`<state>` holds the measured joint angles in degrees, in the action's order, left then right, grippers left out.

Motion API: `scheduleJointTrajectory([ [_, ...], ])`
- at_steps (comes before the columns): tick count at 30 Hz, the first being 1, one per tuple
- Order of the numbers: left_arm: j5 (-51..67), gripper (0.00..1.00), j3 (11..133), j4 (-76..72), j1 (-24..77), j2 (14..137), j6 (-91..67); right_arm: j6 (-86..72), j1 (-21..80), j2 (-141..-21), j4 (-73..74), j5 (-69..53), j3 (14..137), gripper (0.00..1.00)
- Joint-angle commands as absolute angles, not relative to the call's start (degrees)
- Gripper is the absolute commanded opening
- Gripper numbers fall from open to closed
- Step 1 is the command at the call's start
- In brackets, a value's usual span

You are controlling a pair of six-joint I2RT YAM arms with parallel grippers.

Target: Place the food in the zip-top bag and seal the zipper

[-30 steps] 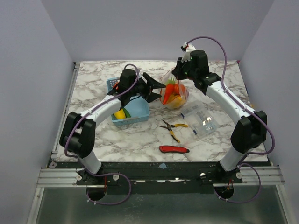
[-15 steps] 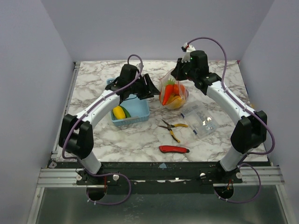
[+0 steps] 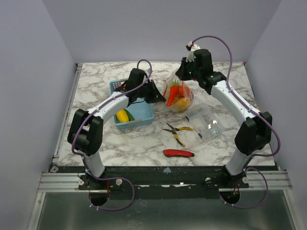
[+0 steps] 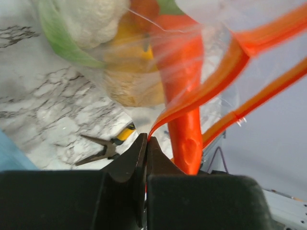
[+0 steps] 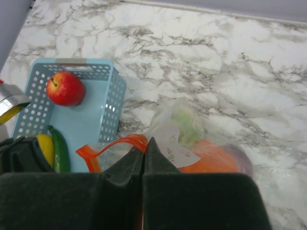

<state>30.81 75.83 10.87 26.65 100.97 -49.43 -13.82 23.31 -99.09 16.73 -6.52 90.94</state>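
The zip-top bag (image 3: 179, 97) stands on the marble table behind the middle, with orange, yellow and green food inside. My left gripper (image 3: 160, 95) is at the left end of its mouth, shut on the red-orange zipper (image 4: 211, 91). A long orange food piece (image 4: 186, 120) hangs in the bag beside my left gripper (image 4: 146, 140). My right gripper (image 3: 181, 76) is above the bag's far side. In the right wrist view my right gripper (image 5: 144, 144) is shut on the zipper (image 5: 111, 146). The mouth gapes between the two strips.
A light blue basket (image 3: 141, 114) left of the bag holds a red apple (image 5: 65, 88), a yellow piece (image 3: 123, 115) and a green piece (image 5: 60, 149). Pliers (image 3: 175, 130), a red utility knife (image 3: 178, 153) and a flat clear packet (image 3: 206, 123) lie nearer the front.
My left gripper was open over the basket's right edge; it moved right to the bag's mouth and shut on the zipper. The right arm hardly moved.
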Motion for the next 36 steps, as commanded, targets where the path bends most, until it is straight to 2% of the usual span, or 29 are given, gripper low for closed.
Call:
scheduleJointTrajectory([
  [1, 38.6, 0.0, 80.2, 3.9, 25.8, 97.1, -58.6, -9.1, 23.7, -104.6, 18.7, 0.6, 100.4, 0.01],
  [7, 39.6, 0.0, 82.5, 5.6, 23.9, 95.5, -66.3, -5.1, 21.7, -110.2, 24.6, 4.8, 111.5, 0.01],
  [11, 39.6, 0.0, 84.4, 6.0, 23.4, 95.9, -67.0, -4.8, 20.4, -108.5, 23.0, 5.6, 109.3, 0.01],
  [15, 42.5, 0.0, 88.0, 8.7, 22.5, 102.0, -65.9, -8.2, 19.8, -110.1, 22.5, -2.6, 108.5, 0.01],
  [19, 41.2, 0.0, 84.2, 6.1, 21.7, 102.7, -65.5, -13.2, 19.8, -109.2, 21.9, -16.1, 104.6, 0.03],
  [22, 41.6, 0.0, 81.3, 3.2, 21.4, 101.7, -66.6, -15.5, 19.8, -105.5, 21.3, -18.4, 99.3, 0.22],
  [26, 40.1, 0.0, 79.5, 3.2, 21.4, 100.1, -65.3, -15.2, 19.7, -101.5, 26.6, -18.8, 95.7, 0.35],
  [32, 41.0, 0.0, 80.2, 4.0, 20.9, 99.9, -65.3, -14.4, 19.7, -86.1, 17.8, -13.4, 80.5, 0.72],
  [36, 40.4, 0.0, 81.2, 4.9, 20.7, 99.2, -64.8, -12.6, 19.7, -76.9, 7.5, -11.8, 68.8, 0.8],
])
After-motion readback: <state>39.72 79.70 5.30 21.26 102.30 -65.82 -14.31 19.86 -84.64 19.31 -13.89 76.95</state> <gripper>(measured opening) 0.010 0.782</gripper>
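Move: Ahead and to the right of the left hand, which already pinches the zipper strip, the bag's food lies about 8 cm forward, 9 cm right and 12 cm down; from the right hand, also pinching the strip, it is some 2 cm back, 2 cm right and 20 cm below. The blue basket sits about 19 cm left of the left hand and 6 cm farther out, 15 cm below it; the pliers are 11 cm back, 8 cm right and 17 cm down. Lifting the pinched zipper about 11 cm, the left hand then sinks to roughly 5 cm above its start, a little farther forward, fingertips tipped up some 15 degrees, grip kept. The right hand draws its strip forward and to the right, then opens wide, lets go and pulls back about 13 cm towards the near side of the mouth, dipping and rising again. ##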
